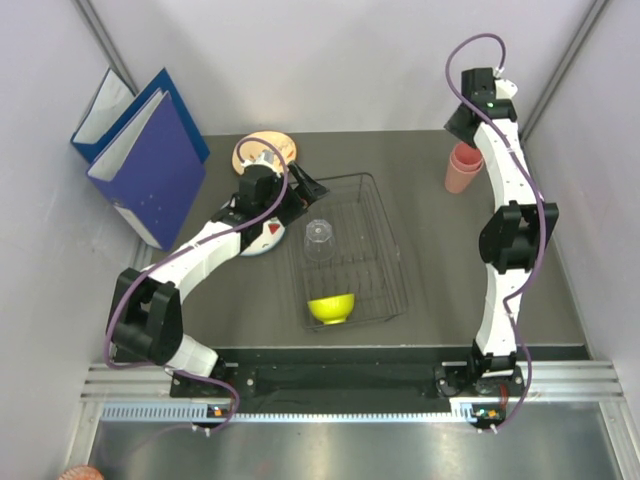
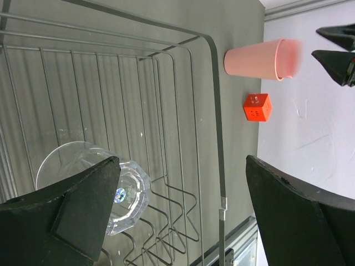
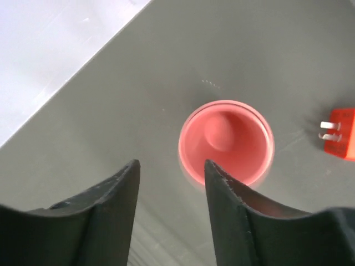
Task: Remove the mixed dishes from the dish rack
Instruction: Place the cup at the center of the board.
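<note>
The black wire dish rack [image 1: 385, 262] sits mid-table. Inside it are a clear glass [image 1: 318, 235] and a lime-yellow bowl [image 1: 331, 308]. My left gripper [image 1: 308, 190] hangs open over the rack's far-left corner. In the left wrist view the glass [image 2: 132, 191] lies on the rack's bars [image 2: 216, 111], beside the left gripper's [image 2: 183, 162] left finger. A pink cup [image 1: 462, 167] stands upright on the table at the back right. My right gripper [image 3: 172, 166] is open just above it, with the cup [image 3: 226, 142] beyond the fingertips and nothing between them.
A tan plate [image 1: 262, 150] and a white plate with red prints [image 1: 262, 240] lie left of the rack, partly under the left arm. A blue binder [image 1: 150, 165] leans at the back left. A small red cube [image 3: 339, 133] sits near the pink cup [image 2: 258, 58].
</note>
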### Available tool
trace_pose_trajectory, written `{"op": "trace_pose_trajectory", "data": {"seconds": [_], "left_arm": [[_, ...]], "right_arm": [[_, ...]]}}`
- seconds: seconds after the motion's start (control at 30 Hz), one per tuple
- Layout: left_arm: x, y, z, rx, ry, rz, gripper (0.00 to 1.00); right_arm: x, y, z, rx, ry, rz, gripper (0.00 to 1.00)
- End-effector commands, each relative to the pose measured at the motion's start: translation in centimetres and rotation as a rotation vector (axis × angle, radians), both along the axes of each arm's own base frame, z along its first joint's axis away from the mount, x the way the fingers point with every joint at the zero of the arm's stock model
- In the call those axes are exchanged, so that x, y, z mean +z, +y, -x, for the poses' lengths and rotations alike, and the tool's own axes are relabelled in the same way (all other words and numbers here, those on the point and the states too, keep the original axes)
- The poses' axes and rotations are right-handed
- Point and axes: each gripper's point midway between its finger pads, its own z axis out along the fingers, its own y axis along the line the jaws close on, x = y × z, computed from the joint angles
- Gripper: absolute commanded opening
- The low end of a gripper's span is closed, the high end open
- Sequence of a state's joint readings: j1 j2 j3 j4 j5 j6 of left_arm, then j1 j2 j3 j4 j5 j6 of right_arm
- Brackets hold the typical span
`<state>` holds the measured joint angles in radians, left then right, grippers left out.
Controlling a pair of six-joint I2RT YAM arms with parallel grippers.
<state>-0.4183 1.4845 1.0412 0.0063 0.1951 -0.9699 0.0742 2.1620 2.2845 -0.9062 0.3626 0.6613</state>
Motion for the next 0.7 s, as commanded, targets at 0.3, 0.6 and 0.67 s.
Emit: {"op": "trace_pose_trajectory", "data": {"seconds": [0.3,0.6,0.67], "left_arm": [[0.6,-0.8,0.0,-0.036,-0.027,0.026,0.99],[-0.5,0.3,0.2,-0.073,-0.059,-0.275,0.99],[-0.8,0.8,0.0,-0.063,-0.039,-0.327,0.98]], "right_arm": [[11.3,0.6,0.3,0.019,-0.325,-0.070,0.69],[21.6,13.2,13.7,0.634,-0.900,-0.248,0.71],[20.9,14.5,17.3,0.669,-0.964,-0.281,0.72]]}}
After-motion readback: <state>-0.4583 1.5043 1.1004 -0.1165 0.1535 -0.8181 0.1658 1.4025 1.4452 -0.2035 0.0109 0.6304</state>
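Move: The right hand's open fingers are at the far-left rim of the pink cup, now nested in the other pink cup; its middle lies roughly 3 cm back, 2 cm right and 7 cm below. The red cube is about 10 cm back, 15 cm right and 12 cm below. The clear glass in the rack lies some 18 cm back and 41 cm left, 10 cm below. From the left hand, the cup is about 14 cm ahead, 42 cm right and 6 cm below. Already letting go, the right hand spreads its fingers wider and comes free of the pink cup's rim, easing up 2 cm and slightly forward. Then it swiftly swings up, back and left, away from the cup towards the rack, ending about 15 cm higher, while the wrist lifts the fingertips some 35 degrees and turns them counter-clockwise. ##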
